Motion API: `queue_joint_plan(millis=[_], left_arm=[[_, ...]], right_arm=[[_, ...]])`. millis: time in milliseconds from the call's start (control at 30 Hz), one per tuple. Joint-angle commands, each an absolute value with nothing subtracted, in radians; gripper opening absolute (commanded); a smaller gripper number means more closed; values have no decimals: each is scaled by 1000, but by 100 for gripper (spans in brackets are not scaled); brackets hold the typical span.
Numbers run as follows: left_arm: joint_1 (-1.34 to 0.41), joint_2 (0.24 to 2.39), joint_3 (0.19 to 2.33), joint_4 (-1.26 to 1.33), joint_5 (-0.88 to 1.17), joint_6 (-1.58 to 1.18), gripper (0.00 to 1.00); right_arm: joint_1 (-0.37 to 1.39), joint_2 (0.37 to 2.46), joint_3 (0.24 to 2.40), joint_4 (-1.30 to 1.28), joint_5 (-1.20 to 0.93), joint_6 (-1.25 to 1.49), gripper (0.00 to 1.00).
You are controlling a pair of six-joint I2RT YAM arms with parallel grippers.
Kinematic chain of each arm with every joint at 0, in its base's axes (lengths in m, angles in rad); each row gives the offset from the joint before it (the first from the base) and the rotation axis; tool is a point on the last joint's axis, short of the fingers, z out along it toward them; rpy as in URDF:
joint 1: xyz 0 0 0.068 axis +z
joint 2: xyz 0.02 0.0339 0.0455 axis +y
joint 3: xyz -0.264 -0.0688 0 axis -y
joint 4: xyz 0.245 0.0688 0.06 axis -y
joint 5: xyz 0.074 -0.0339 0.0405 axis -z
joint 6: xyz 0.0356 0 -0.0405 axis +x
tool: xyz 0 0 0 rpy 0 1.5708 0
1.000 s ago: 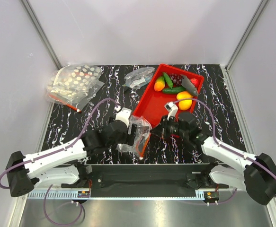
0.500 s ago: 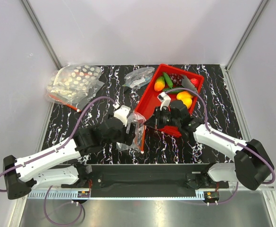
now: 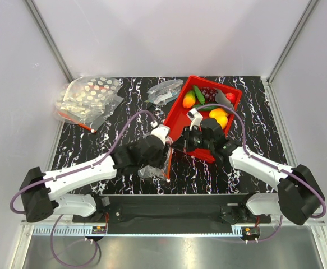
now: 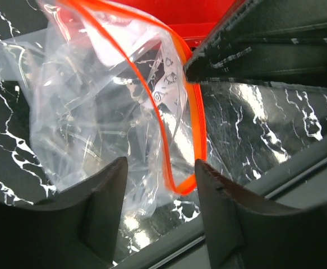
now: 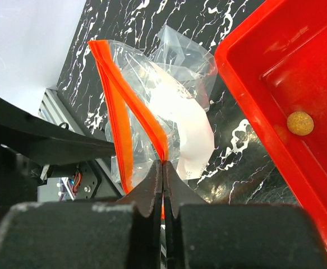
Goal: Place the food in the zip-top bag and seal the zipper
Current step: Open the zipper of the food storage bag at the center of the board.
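Note:
The clear zip-top bag [image 3: 151, 170] lies on the dark marbled table just left of the red tray [image 3: 177, 126]. Its orange zipper [image 5: 113, 95] stands open in a loop. My right gripper [image 5: 163, 163] is shut on one lip of the zipper; it also shows in the top view [image 3: 173, 147]. My left gripper [image 4: 160, 188] is open, with the bag [image 4: 96, 112] and the zipper's bend [image 4: 180, 185] between its fingers. The food is in the tray's far end: mango [image 3: 189, 100], cucumbers [image 3: 199, 93], grapes [image 3: 209, 92], grey fish [image 3: 225, 101], lemons [image 3: 219, 116], red piece [image 3: 231, 96].
Clear bags with white spots [image 3: 89, 98] lie at the back left. A smaller greyish bag [image 3: 164, 91] lies left of the tray's far end. A small tan ball [image 5: 300, 123] sits on the tray's floor. The tray's near wall [image 5: 247, 106] is right beside the bag. Both arms crowd together over the bag.
My right gripper moved only a little at the bag's mouth and is shut on the zipper. My left arm shifted right over the bag.

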State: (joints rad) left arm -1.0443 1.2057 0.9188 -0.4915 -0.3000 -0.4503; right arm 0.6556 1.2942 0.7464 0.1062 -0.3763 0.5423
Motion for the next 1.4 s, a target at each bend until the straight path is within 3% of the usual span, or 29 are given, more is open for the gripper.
queue_joint_plan(millis=[0,67,133,300,433,633,700,867,967,1100,1367], left_arm=[[-1040,1247,977,-442,-365,-475,48],[-1040,1265,977,-428,-361,-480,36],[-1040,1273,973,-399,-345,-477,31],[-1037,1285,991,-411,-351,-474,0],[-1009,1235,996,-475,-353,-471,0],[-916,1111,957,-508,-264,-463,0],[-875,1068,940,-506,-238,-454,0],[-816,1051,957,-561,-256,-448,0],[-769,1097,988,-564,-194,-454,0],[-715,1173,1119,-665,-141,-419,0],[-673,1209,1215,-726,-149,-333,0]], right_arm=[[666,1261,776,121,-356,552,0],[666,1255,770,121,-353,554,0],[666,1252,765,120,-351,552,0],[666,1258,761,106,-336,542,0],[666,1275,769,80,-313,525,13],[664,1325,778,103,-331,520,46],[666,1354,791,95,-322,522,48],[666,1362,848,51,-292,483,71],[664,1371,954,-81,-198,433,79],[624,1446,1152,-283,-5,397,81],[399,1598,1213,-225,-6,515,85]])
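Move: The left hand's half-open fingers straddle the free, left-hand lip of the zip-top bag, about 1 cm ahead, 1 cm to the right and 1 cm below. The right hand already pinches the other lip between its fingertips. From the right hand, the red bin's middle is some 11 cm ahead, 11 cm right and 8 cm down; in it the mango lies roughly 18 cm ahead and 6 cm right, the cucumber 16 ahead and 13 right. The left fingers shut and pinch the bag's free orange lip, then carry it forward, left and up, about 6 to 7 cm each way. The right hand holds still at first, then opens wide and lets go of its lip, dipping some 3 cm, before sweeping forward and right over the red bin towards the mango, turning roughly 25 degrees clockwise. ##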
